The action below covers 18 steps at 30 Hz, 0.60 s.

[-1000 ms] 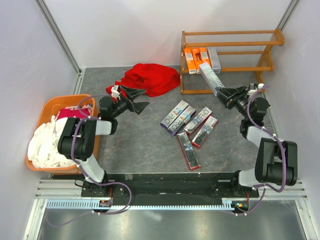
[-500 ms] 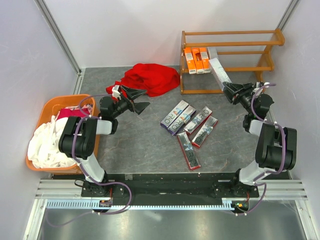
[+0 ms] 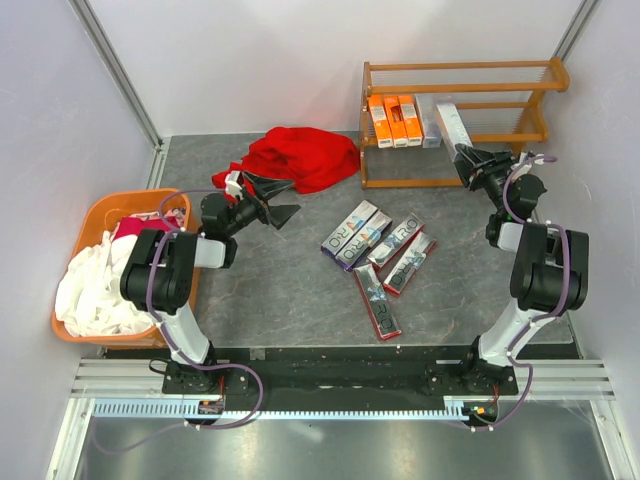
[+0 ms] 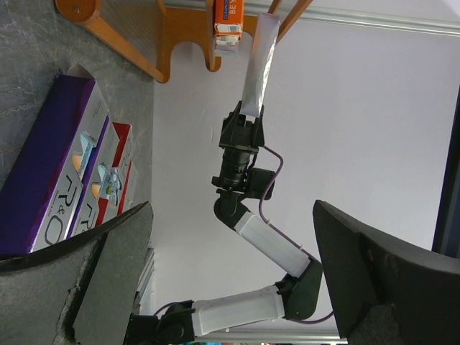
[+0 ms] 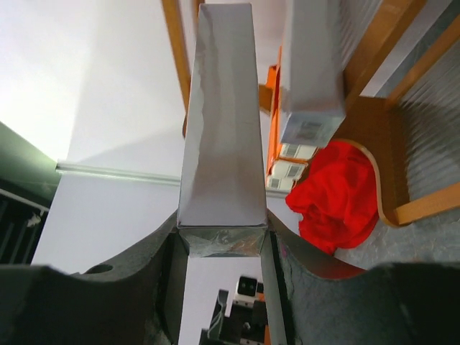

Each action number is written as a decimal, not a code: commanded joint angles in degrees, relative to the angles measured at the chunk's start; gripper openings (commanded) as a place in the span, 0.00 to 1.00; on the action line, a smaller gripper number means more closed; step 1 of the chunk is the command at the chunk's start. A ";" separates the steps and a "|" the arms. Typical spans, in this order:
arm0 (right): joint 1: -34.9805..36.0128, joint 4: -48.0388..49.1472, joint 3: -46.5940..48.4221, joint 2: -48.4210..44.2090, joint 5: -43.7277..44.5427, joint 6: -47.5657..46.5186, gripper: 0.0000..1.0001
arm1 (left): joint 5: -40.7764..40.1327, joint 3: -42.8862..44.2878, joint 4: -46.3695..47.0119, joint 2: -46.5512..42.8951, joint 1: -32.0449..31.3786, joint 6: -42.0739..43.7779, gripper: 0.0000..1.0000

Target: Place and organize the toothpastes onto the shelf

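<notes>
My right gripper (image 3: 468, 158) is shut on one end of a plain silver toothpaste box (image 3: 452, 124). The box reaches into the wooden shelf (image 3: 465, 66) at its middle tier. In the right wrist view the held box (image 5: 219, 136) stands between the fingers (image 5: 162, 280), beside another silver box (image 5: 310, 65) and the orange boxes (image 5: 275, 115). Three orange toothpastes (image 3: 393, 120) and a silver one (image 3: 430, 122) lie side by side on the shelf. Several purple, silver and red toothpastes (image 3: 375, 252) lie on the table. My left gripper (image 3: 283, 201) hovers open and empty near the red cloth.
A red cloth (image 3: 300, 158) lies bunched left of the shelf. An orange basket (image 3: 92, 215) of laundry sits at the table's left edge. The shelf's slanted side frame (image 3: 365, 125) stands near the orange boxes. White walls close in the back and sides.
My right gripper has carried the silver box back and to the right, from in front of the shelf into its middle tier beside the other silver box. The left arm has stayed still.
</notes>
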 commanded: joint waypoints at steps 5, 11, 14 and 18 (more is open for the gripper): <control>-0.29 2.62 9.16 4.70 7.81 -0.60 0.24 | 1.52 1.23 3.49 2.07 -0.30 0.98 1.00; 0.41 -3.19 14.61 7.68 10.19 -2.80 0.24 | 1.88 1.32 3.67 2.51 -0.30 0.89 1.00; 1.55 -6.88 16.63 9.00 11.42 -4.65 0.24 | 1.88 1.06 4.20 2.86 -0.30 0.63 1.00; 3.57 -9.78 18.92 11.28 13.35 -6.14 0.24 | 2.14 0.79 5.25 3.12 -0.30 0.37 1.00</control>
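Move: The right hand already holds a silver toothpaste box, pointing out from the fingers. Its free shelf spot lies about 11 cm ahead of that hand, 2 cm to the right and 3 cm lower. The silver box already shelved is about 9 cm ahead and 7 cm left, the nearest orange box 9 cm ahead and 12 cm left. From the left hand, the free spot is roughly 20 cm ahead and 37 cm right. Keeping its pinch on the near end of the silver box, the right hand pushes it forward about 7 cm into the shelf and shifts some 3 cm right, past the shelved silver box to the free spot on its right. The wrist turns about 10 degrees clockwise, bringing the box nearly in line with the row; height barely changes overall. ##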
